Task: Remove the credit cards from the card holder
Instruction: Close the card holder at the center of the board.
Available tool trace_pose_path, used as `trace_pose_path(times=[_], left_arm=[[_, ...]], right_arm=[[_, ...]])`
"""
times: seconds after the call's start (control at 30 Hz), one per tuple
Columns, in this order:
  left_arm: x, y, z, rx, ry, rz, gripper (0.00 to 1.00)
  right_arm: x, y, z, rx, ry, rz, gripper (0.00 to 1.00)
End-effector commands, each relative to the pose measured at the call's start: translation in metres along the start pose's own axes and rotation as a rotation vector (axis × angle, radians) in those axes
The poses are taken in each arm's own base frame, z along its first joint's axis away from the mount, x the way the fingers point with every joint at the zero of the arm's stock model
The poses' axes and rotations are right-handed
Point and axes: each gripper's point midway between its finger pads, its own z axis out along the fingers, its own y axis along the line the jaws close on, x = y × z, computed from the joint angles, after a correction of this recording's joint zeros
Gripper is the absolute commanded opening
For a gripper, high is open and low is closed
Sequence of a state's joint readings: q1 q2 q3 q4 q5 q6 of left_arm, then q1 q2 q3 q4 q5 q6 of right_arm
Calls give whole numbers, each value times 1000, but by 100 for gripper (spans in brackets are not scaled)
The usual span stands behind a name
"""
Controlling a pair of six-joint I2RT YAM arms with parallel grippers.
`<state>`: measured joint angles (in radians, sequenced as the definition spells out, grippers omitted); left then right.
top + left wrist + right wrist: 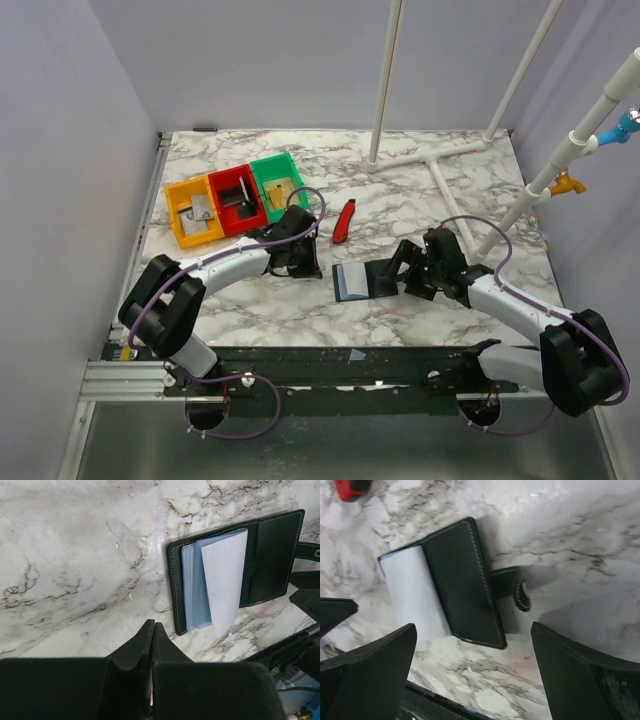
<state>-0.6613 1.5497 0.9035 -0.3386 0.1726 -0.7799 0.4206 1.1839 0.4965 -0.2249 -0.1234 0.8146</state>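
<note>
The card holder (352, 281) lies open on the marble between my two arms, black covers down. Its bluish-grey pockets (194, 587) face up and one pale leaf (225, 575) stands half raised. The strap with a snap (516, 587) sticks out from the right cover (462, 580). A greyish credit card (201, 212) lies in the orange bin and a tan one (276, 196) in the green bin. My left gripper (152, 625) is shut on nothing, just left of the holder. My right gripper (474, 630) is open wide over the marble beside the holder's right cover, holding nothing.
Orange (178, 200), red (237, 199) and green (292, 172) bins stand in a row at the back left. A red-and-black tool (343, 220) lies behind the holder. White pipes (440, 160) rise at the back right. The table's front edge (435, 700) is well clear of my right gripper.
</note>
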Motion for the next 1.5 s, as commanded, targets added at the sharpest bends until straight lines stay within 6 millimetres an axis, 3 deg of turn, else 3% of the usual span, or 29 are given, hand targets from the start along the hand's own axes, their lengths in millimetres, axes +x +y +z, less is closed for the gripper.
trace_pose_path(times=[0.0, 0.23, 0.47, 0.6, 1.1, 1.3, 1.47], left_arm=[[-6, -8, 1, 26, -2, 15, 0], [-7, -9, 1, 26, -2, 16, 0], [-7, -10, 2, 28, 5, 21, 0], [-7, -10, 3, 27, 7, 21, 0], [-8, 5, -6, -25, -21, 8, 0], [-15, 28, -19, -89, -65, -8, 0], [-16, 50, -32, -111, -92, -38, 0]], right_arm=[[9, 28, 5, -168, 43, 64, 100], [8, 42, 6, -256, 36, 117, 100], [-15, 80, -18, -392, -25, 94, 100], [-20, 94, -21, -436, -34, 75, 100], [-2, 144, -12, -476, -3, -44, 100], [3, 158, 4, -490, 21, -80, 100], [21, 174, 19, -503, 68, -119, 100]])
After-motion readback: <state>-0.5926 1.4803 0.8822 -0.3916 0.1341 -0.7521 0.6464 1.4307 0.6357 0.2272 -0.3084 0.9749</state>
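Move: The card holder's open right-hand cover is centred about 4 cm left of the wide-open right gripper and 1 cm ahead, roughly 3 cm below it. The clear pages with the white sheet lie about 11 cm left, level with the hand. The red knife is some 13 cm left and 14 cm ahead. From the closed left gripper, the cover's middle is about 14 cm right, 1 cm ahead and 4 cm down. Sweep the right gripper about 14 cm left, still wide open, carrying the cover up and over towards the clear pages, with one finger against its outer side. Rise 7 to 8 cm on the way, then start sinking, rolling the hand's left side up some 20 degrees and turning it counter-clockwise. Late on, shift the shut left gripper 3 cm left. ##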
